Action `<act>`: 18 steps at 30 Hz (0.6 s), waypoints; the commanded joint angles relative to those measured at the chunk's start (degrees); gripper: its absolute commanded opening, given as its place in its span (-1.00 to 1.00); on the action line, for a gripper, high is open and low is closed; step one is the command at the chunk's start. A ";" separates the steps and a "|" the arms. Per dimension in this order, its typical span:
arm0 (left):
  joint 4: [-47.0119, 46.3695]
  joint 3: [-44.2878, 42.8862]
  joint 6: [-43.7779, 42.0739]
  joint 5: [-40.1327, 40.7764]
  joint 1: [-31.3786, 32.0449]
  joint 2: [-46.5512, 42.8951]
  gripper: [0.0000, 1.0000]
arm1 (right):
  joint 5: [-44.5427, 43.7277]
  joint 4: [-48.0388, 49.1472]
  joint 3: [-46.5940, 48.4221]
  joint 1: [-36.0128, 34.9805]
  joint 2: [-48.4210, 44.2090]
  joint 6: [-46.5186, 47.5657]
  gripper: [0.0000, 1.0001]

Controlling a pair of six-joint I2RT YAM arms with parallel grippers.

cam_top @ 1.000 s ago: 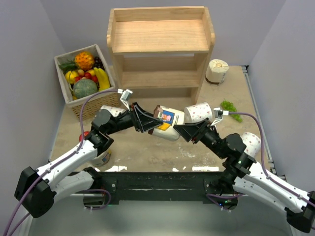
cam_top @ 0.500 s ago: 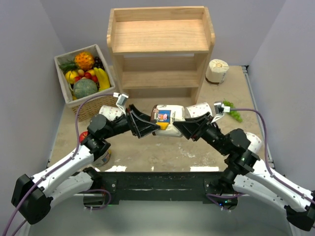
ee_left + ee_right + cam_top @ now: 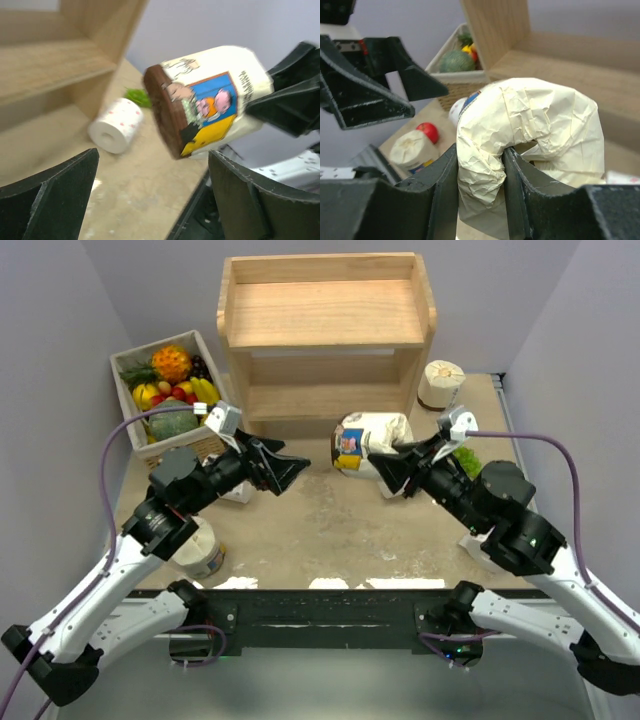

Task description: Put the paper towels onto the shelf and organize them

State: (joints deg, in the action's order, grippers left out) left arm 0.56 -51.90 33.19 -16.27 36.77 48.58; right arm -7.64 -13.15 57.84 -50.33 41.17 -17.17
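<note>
My right gripper [image 3: 388, 462] is shut on the crumpled end of a cream-wrapped paper towel roll [image 3: 368, 438] with a brown end and a printed label. It holds the roll in the air in front of the lower tier of the wood shelf [image 3: 325, 315]. The right wrist view shows its fingers [image 3: 445, 175] pinching the wrapping [image 3: 535, 130]. My left gripper [image 3: 285, 465] is open and empty, left of the roll. In the left wrist view the roll [image 3: 210, 95] hangs beyond the open fingers [image 3: 55, 195].
A cream roll [image 3: 441, 384] stands right of the shelf, another [image 3: 202, 546] by the left arm. A white dotted roll [image 3: 116, 125] lies on the table near green grapes [image 3: 465, 455]; another [image 3: 236, 490] shows under the left arm. A wicker fruit basket [image 3: 190, 452] stands left of the shelf.
My left gripper let go of the cream roll and drew back to the left. My right gripper carried the roll away from it, towards the shelf.
</note>
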 commanded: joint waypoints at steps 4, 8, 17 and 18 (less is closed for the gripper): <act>16.05 -5.32 -20.61 17.66 0.05 -3.23 0.94 | -7.56 -5.31 22.91 -0.12 13.92 25.75 -0.28; 14.65 0.38 -25.01 23.21 0.05 -4.01 0.94 | -15.90 -5.75 34.76 -0.12 22.19 40.24 -0.31; 13.68 3.47 -25.46 19.70 -0.04 -4.72 0.95 | -20.04 1.72 46.82 -0.04 33.61 58.63 -0.26; 13.59 3.91 -25.54 19.61 -0.04 -5.42 0.96 | -20.31 1.98 47.44 -0.04 34.50 59.87 -0.27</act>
State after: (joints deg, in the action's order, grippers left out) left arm 16.27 -47.90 9.52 3.27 36.77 45.82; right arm -24.53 -18.22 99.35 -50.30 73.71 30.79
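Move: The right hand holds the wrapped paper towel roll; the right part of the top shelf lies about 24 cm ahead of this hand, 2 cm left and 6 cm up. On the table, the dotted roll lies some 13 cm ahead, 7 cm right and 32 cm below it; the standing roll is about 33 cm ahead, 19 cm right and 30 cm below. From the empty left hand that shelf spot is some 22 cm ahead, 17 cm right and 9 cm up. Right carries the still-gripped wrapped roll 13 cm up, 11 forward towards the top shelf, turning; left sinks leftward, open. ##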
